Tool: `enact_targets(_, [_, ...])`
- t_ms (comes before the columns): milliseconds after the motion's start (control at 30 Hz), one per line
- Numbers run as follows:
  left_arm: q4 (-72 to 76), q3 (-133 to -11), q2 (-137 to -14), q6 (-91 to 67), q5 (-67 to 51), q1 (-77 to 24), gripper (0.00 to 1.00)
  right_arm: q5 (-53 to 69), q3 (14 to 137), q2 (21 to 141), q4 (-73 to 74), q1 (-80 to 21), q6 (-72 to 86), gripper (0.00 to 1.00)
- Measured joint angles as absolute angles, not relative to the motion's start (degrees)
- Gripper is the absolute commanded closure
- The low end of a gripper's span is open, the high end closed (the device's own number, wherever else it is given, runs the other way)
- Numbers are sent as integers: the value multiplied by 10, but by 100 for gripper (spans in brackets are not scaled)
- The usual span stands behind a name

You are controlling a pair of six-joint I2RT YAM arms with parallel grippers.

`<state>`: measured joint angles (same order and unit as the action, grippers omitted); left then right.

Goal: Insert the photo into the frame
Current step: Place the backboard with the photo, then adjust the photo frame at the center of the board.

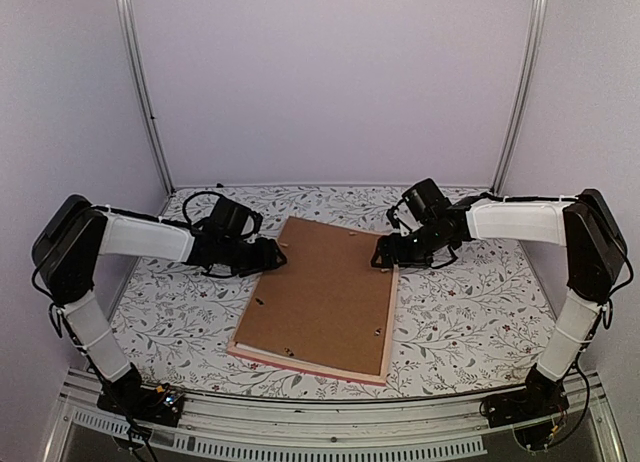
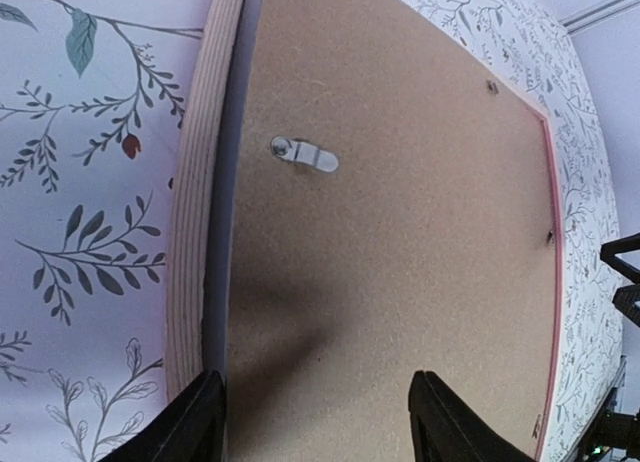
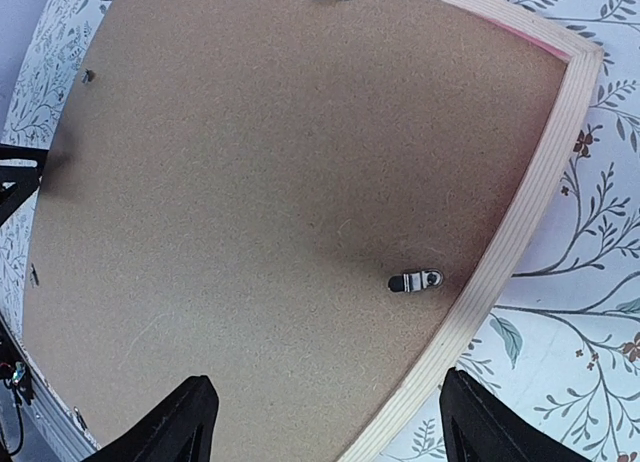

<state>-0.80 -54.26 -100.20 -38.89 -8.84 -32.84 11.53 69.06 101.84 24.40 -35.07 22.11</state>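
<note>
The frame [image 1: 300, 362] lies face down on the table, its pale layered-wood side [image 2: 195, 232] and thin pink rim showing. A brown hardboard backing [image 1: 325, 292] covers its whole back, so the photo is hidden. My left gripper [image 1: 272, 254] hovers open at the frame's left far edge; in the left wrist view the gripper [image 2: 318, 382] has one finger over the wooden edge and the other over the backing [image 2: 400, 232]. My right gripper [image 1: 383, 254] is open at the far right corner, where it [image 3: 325, 387] spans the backing [image 3: 250, 182] and the frame's edge [image 3: 520, 222]. Neither holds anything.
Small metal turn clips [image 2: 305, 154] [image 3: 415, 280] sit on the backing near the frame's sides. The table has a floral cloth [image 1: 470, 312]. Pale walls and metal posts [image 1: 145, 92] close in the back and sides.
</note>
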Motion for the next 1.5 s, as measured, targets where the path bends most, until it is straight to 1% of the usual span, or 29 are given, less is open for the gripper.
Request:
enact_targets(367, [-43, -561, -956, -346, -24, -330, 31, 102, 689, 1013, 244, -347, 221, 19])
enact_targets(567, [-52, -563, -952, -327, -12, -326, 31, 91, 683, 1008, 244, -342, 225, 19])
enact_targets(867, [-53, -563, -981, -315, -34, -306, 31, 71, 679, 1016, 244, -337, 246, 18])
enact_targets(1100, [-53, -563, -1005, -313, -61, -299, 30, 71, 664, 1034, 239, -337, 252, 20])
enact_targets(1500, [-51, -547, -1019, -314, -83, -299, 33, 85, 648, 1056, 212, -337, 262, 22])
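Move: The backboard lies askew on the frame, its left part lapping over the far rail; its middle is some 10 cm right of the left hand, 5 cm back and 4 cm below. From the right hand that middle is about 12 cm left, 3 cm back and 6 cm below. The left rail runs roughly 2 cm to the left hand's left, a metal clip 6 cm ahead of it. The right rail is about 3 cm right of the right hand, another clip some 3 cm ahead. The backboard is worked at both long edges, the grippers staying open. At its left edge the left hand rises about 4 cm while shifting nearly 3 cm left towards the rail, then comes down some 6 cm, drawing back slightly. The right hand drifts 2–3 cm right towards the right rail, then sinks about 5 cm to the board's edge. Whether the fingertips touch can't be seen. ##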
